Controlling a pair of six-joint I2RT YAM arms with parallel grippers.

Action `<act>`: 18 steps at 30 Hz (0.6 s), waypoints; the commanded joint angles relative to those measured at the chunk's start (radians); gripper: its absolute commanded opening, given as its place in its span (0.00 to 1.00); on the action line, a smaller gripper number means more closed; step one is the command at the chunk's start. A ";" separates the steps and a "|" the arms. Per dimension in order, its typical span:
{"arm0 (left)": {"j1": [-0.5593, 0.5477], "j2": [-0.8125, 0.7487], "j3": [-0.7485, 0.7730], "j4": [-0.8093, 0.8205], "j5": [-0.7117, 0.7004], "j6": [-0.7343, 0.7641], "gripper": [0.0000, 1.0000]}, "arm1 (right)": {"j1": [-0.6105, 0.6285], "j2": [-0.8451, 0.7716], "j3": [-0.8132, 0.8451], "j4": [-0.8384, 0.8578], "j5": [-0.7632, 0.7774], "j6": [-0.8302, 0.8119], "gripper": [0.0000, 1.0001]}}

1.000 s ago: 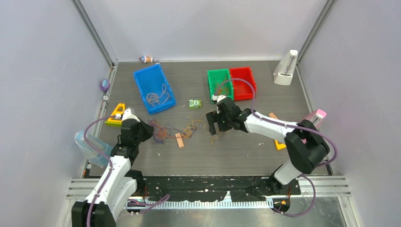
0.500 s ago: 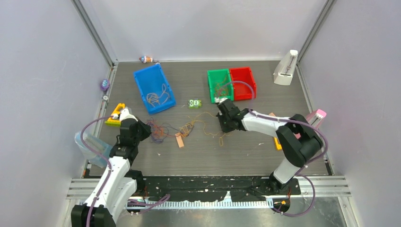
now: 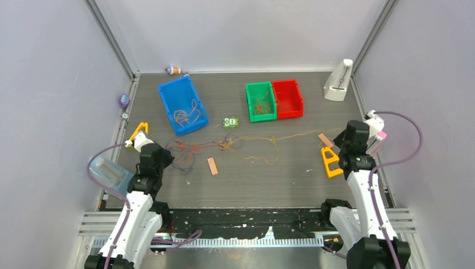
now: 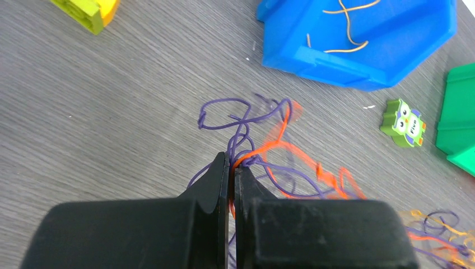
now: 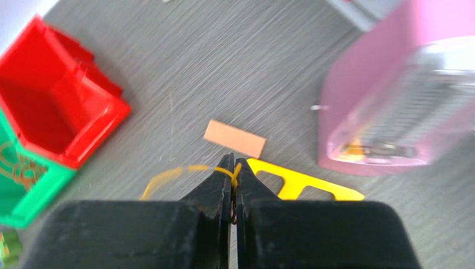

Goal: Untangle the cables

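The cables [image 3: 193,152] are thin purple, orange and yellow strands tangled left of the table's middle. One yellow strand [image 3: 280,137] stretches right from the tangle toward my right gripper [image 3: 340,135]. In the right wrist view the right gripper [image 5: 233,168] is shut on this yellow cable [image 5: 168,177], which loops out to the left of the jaws. My left gripper [image 3: 168,159] sits at the tangle's left end. The left wrist view shows the left gripper [image 4: 231,162] shut on purple and orange strands [image 4: 263,151], and the loops spread ahead of it on the table.
A blue bin [image 3: 168,89] and a green bin [image 3: 250,92] hold cables, with a red bin [image 3: 287,98] beside the green one. An owl toy [image 3: 230,123], wooden block [image 3: 212,166], yellow triangle [image 3: 329,161], pink box [image 3: 376,140] and yellow brick [image 3: 136,136] lie about.
My right gripper closed on a yellow cable near the middle and swung far right, drawing the strand out of the tangle. The left gripper drew back slightly, still holding its strands.
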 commanded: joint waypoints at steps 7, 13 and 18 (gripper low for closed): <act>0.072 -0.006 0.023 -0.032 -0.075 -0.064 0.00 | -0.116 -0.102 0.013 -0.125 0.180 0.171 0.05; 0.072 -0.002 0.022 0.011 0.002 -0.033 0.00 | -0.118 -0.086 0.002 -0.065 -0.044 0.044 0.11; 0.067 0.012 0.027 0.075 0.103 0.015 0.00 | -0.093 -0.069 -0.022 0.044 -0.441 -0.084 0.85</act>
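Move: From the right hand, which already holds a yellow cable end, the right wooden block it hovers near lies about 5 cm ahead and some 14 cm below. The yellow triangle is roughly 6 cm back and 2 cm right, the pink metronome about 18 cm right, level with it. From the left hand, gripping the purple-and-orange bundle, the yellow-purple knot lies 24 cm right, 6 cm ahead and 9 cm below; the left wooden block is 17 cm right, 5 cm back. Pulling the yellow cable away from the knot, the right hand goes about 5 cm right and 4 cm back, turning some 15 degrees clockwise, then swings most of the way back left and partly forward while its fingers open wide and let go. The left hand keeps its shut grip on the bundle, drawing about 2 cm left against the pull before easing back right. ##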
